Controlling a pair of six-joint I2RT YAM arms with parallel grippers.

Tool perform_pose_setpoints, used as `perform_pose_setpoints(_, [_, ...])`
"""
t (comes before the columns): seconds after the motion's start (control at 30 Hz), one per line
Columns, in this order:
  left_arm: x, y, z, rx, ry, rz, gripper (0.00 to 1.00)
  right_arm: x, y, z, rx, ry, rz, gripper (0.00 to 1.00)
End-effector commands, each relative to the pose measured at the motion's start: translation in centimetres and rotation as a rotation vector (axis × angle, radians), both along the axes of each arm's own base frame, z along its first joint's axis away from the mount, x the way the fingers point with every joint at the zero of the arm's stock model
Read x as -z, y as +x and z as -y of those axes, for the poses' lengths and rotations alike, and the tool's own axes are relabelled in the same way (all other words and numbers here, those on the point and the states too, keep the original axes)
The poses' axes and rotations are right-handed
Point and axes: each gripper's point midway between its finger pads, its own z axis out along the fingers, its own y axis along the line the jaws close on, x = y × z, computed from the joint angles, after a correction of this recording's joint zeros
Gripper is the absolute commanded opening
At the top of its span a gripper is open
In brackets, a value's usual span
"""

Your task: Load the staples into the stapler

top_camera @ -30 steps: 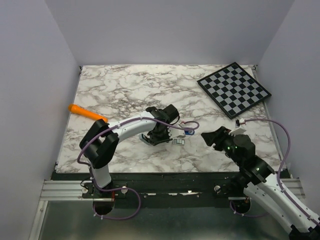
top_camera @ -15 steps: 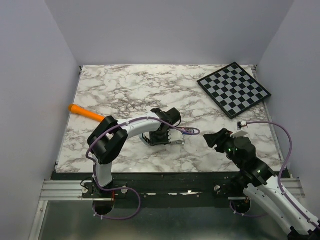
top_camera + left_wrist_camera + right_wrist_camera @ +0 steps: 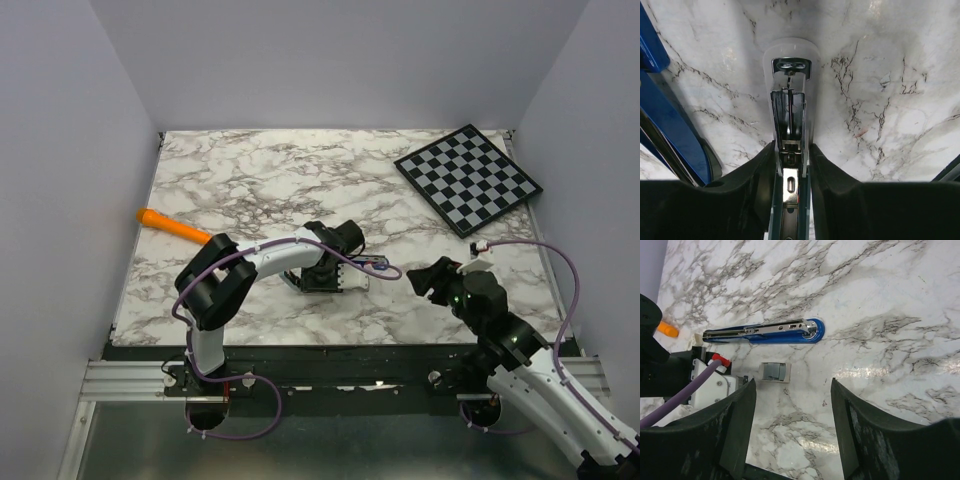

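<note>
The stapler lies folded open in the middle of the table. Its dark blue base with the silvery channel rests flat, and shows as a small blue tip from above. My left gripper is around a second, dark green and whitish stapler, which lies on the marble. The blue base also runs along the left of that view. The staples, a small grey block on a pale backing, lie just near of the base. My right gripper hovers open to their right, holding nothing.
An orange pen-like stick lies at the left, also in the right wrist view. A checkerboard sits at the back right. The left arm's purple cable loops close to the staples.
The left arm's elbow swung right and its gripper settled a little lower and nearer, now covering most of the staples from above. The right arm barely moved.
</note>
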Motion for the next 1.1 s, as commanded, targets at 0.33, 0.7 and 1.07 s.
perform_pose_setpoints(0.33, [-5.3,2.5,2.4,0.004,-0.191,0.202,0.95,-2.5,1.5,0.0,-0.054,-0.153,0.069,0.77])
perform_pose_setpoints(0.7, [-17.0,7.9,0.8,-0.438,-0.723,0.561,0.99,-2.6,3.1,-5.0,-0.373,-0.326,-0.007,0.89])
perform_pose_setpoints(1.07, [-28.2,9.1,-14.6,-1.112,-1.223,1.172,0.99,0.7,6.7,-10.0,-0.793,-0.612,-0.109,0.89])
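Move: The teal stapler is between the left fingers, its middle roughly 2 cm left, 1 ahead and 1 below. From that hand the staples block lies about 8 cm right and level, and the blue stapler's middle some 6 cm ahead, 3 right. From the right hand, all about 12 cm below, the blue stapler's middle is 17 cm left, 6 ahead; the staples block 12 left, 1 ahead; the teal stapler 23 left, 1 ahead. Open the left fingers wide to let go of the teal stapler, then lift that hand some 24 cm, drifting forward and a little right before swinging left, and tip the fingers from straight down to nearly forward. Meanwhile bring the right gripper left and forward, about 11 cm in all, towards the blue stapler's right end, turning counter-clockwise and opening wider, without touching. ##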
